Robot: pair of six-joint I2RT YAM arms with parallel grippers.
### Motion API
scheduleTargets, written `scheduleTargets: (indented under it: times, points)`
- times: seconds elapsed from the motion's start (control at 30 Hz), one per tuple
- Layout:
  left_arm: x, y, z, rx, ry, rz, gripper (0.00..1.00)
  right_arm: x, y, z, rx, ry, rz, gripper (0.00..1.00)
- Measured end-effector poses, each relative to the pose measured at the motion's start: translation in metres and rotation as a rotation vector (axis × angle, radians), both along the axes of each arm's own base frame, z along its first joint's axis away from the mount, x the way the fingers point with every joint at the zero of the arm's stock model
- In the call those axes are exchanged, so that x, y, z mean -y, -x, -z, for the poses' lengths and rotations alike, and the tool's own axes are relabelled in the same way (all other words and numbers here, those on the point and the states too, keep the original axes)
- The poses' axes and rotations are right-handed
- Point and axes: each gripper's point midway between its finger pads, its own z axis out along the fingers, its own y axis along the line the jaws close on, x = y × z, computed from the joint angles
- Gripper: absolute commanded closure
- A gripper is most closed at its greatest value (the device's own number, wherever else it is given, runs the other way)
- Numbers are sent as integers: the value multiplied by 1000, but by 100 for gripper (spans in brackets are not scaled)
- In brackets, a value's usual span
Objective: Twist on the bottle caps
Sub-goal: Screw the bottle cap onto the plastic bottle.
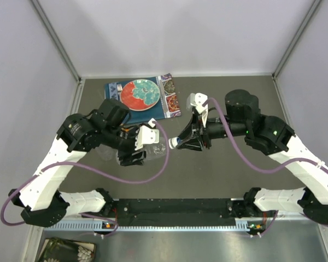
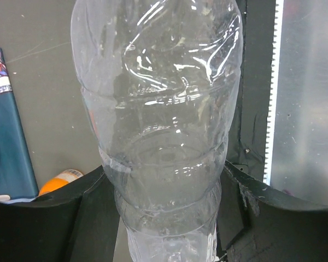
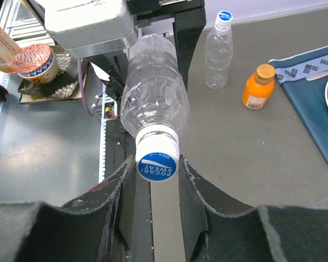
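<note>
My left gripper is shut on a clear plastic bottle and holds it tilted above the table, neck pointing up and right. In the top view this bottle meets my right gripper at mid table. The white cap with a blue top sits on the bottle's neck, and my right gripper is shut on its sides with one finger each side. A second clear bottle stands capped on the table. Beside it stands the squat orange bottle, wearing its orange cap.
A red-and-teal plate lies on a blue patterned mat at the back of the table. The perforated rail of the arm bases runs along the near edge. White walls close in the left, right and back.
</note>
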Motion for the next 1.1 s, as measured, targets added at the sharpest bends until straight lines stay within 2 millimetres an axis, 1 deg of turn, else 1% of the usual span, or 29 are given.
scheduleTargets:
  times: [0.3, 0.47, 0.6, 0.8, 1.1]
  points:
    - [-7, 6, 1, -31, -40, -6, 51, -5, 5, 4, -45, 5, -43, 83]
    - [-11, 6, 0, -35, -59, -34, 52, -9, 4, 6, -92, 5, -32, 88]
    - [-14, 0, -3, -16, -69, -83, 52, -14, -4, 1, -149, -17, 23, 86]
    - [-18, -16, -6, 54, -77, -154, 52, -24, -17, -9, -238, -78, 103, 88]
    - [-11, -45, -9, 184, -23, -245, 53, -29, -34, -27, -295, -144, 211, 89]
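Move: The left gripper holds the clear bottle by its body, neck to the right; the white cap sits about 12 cm to this hand's right, 2 cm ahead and 6 cm above. Some 24 cm below it stand the orange bottle, about 6 cm ahead and 9 cm left, and the other clear bottle, 4 cm back and 17 cm left. From the right gripper, which holds the cap, the bottle mouth is only about 1 cm left, level and straight across. Keep the right gripper's pinch on the cap against the bottle mouth and, after a small dip back, carry it forward, left and up, about 3 cm each, rolling the cap some 15 degrees clockwise seen from behind it. Keep the left gripper's hold on the bottle, ease it slightly back and left, then bring it about 5 cm forward, rolling the bottle the opposite way by roughly 10 degrees. ##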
